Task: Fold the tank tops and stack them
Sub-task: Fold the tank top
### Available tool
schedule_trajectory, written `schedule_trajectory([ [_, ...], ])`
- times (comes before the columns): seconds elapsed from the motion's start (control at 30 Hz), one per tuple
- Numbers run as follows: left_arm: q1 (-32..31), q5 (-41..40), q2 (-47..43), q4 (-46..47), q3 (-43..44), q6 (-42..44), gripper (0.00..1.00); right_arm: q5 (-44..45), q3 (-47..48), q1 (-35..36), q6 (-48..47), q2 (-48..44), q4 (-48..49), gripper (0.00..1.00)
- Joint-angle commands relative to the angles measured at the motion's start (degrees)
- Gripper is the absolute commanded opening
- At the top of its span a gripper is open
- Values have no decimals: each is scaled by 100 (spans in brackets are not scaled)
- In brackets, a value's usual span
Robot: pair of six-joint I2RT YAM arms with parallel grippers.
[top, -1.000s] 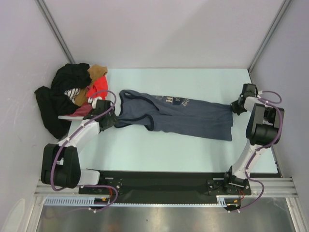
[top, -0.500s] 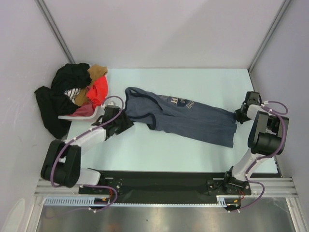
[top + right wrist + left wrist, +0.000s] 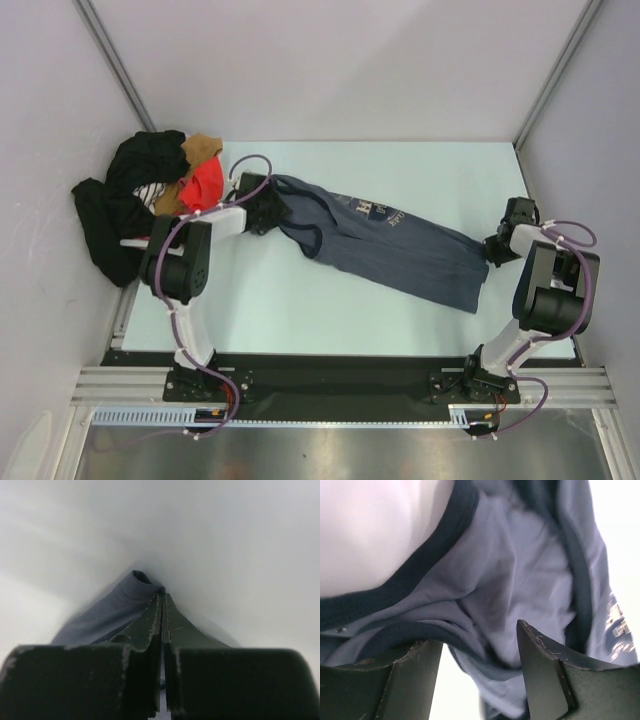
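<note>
A slate blue-grey tank top [image 3: 400,250] with a pale chest print lies stretched slantwise across the table, shoulders at the far left and hem at the near right. My left gripper [image 3: 275,208] is at its shoulder straps. In the left wrist view the left gripper [image 3: 476,632] stands open, and bunched blue fabric with dark trim [image 3: 520,570] hangs just past the tips. My right gripper [image 3: 492,250] is at the hem corner. In the right wrist view it [image 3: 163,595] is shut on a fold of the hem [image 3: 115,610].
A heap of clothes sits at the far left edge: black ones [image 3: 120,210], a bright orange-red garment [image 3: 205,183] and a tan piece [image 3: 200,148]. The pale table [image 3: 300,310] is walled in by grey panels on three sides.
My left arm has swung toward the back, carrying its gripper up along the straps. The top's shoulder end has shifted right and back. The right gripper has dragged the hem slightly nearer.
</note>
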Motion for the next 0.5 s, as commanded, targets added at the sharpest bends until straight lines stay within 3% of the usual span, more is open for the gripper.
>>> schedule_trajectory([
  [0.0, 49, 126, 671, -457, 941, -60, 65, 4, -210, 321, -146, -60, -1083, 0],
  [0.23, 171, 416, 1938, -992, 2768, -52, 66, 57, 247, 1472, 30, 642, -2699, 0],
  [0.33, 172, 460, 2509, -1423, 4006, -16, 66, 31, 221, 2087, 82, 898, -2964, 0],
  [0.47, 172, 592, 3062, -1388, 4850, -122, 67, -381, -349, 2913, 398, 767, -2720, 0],
])
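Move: The tank top's shoulder end lies right at the left hand's open fingers; the shirt's print is about 23 cm to their right and level with them, the red cloth 20 cm left and 8 cm ahead. The shut right fingers still hold the hem's far corner, with the near corner 13 cm back and 3 cm left, and the print 28 cm left and 14 cm ahead. Left hand, still open, drags the shoulder end about 13 cm forward while right pulls the gripped hem 10 cm left. ##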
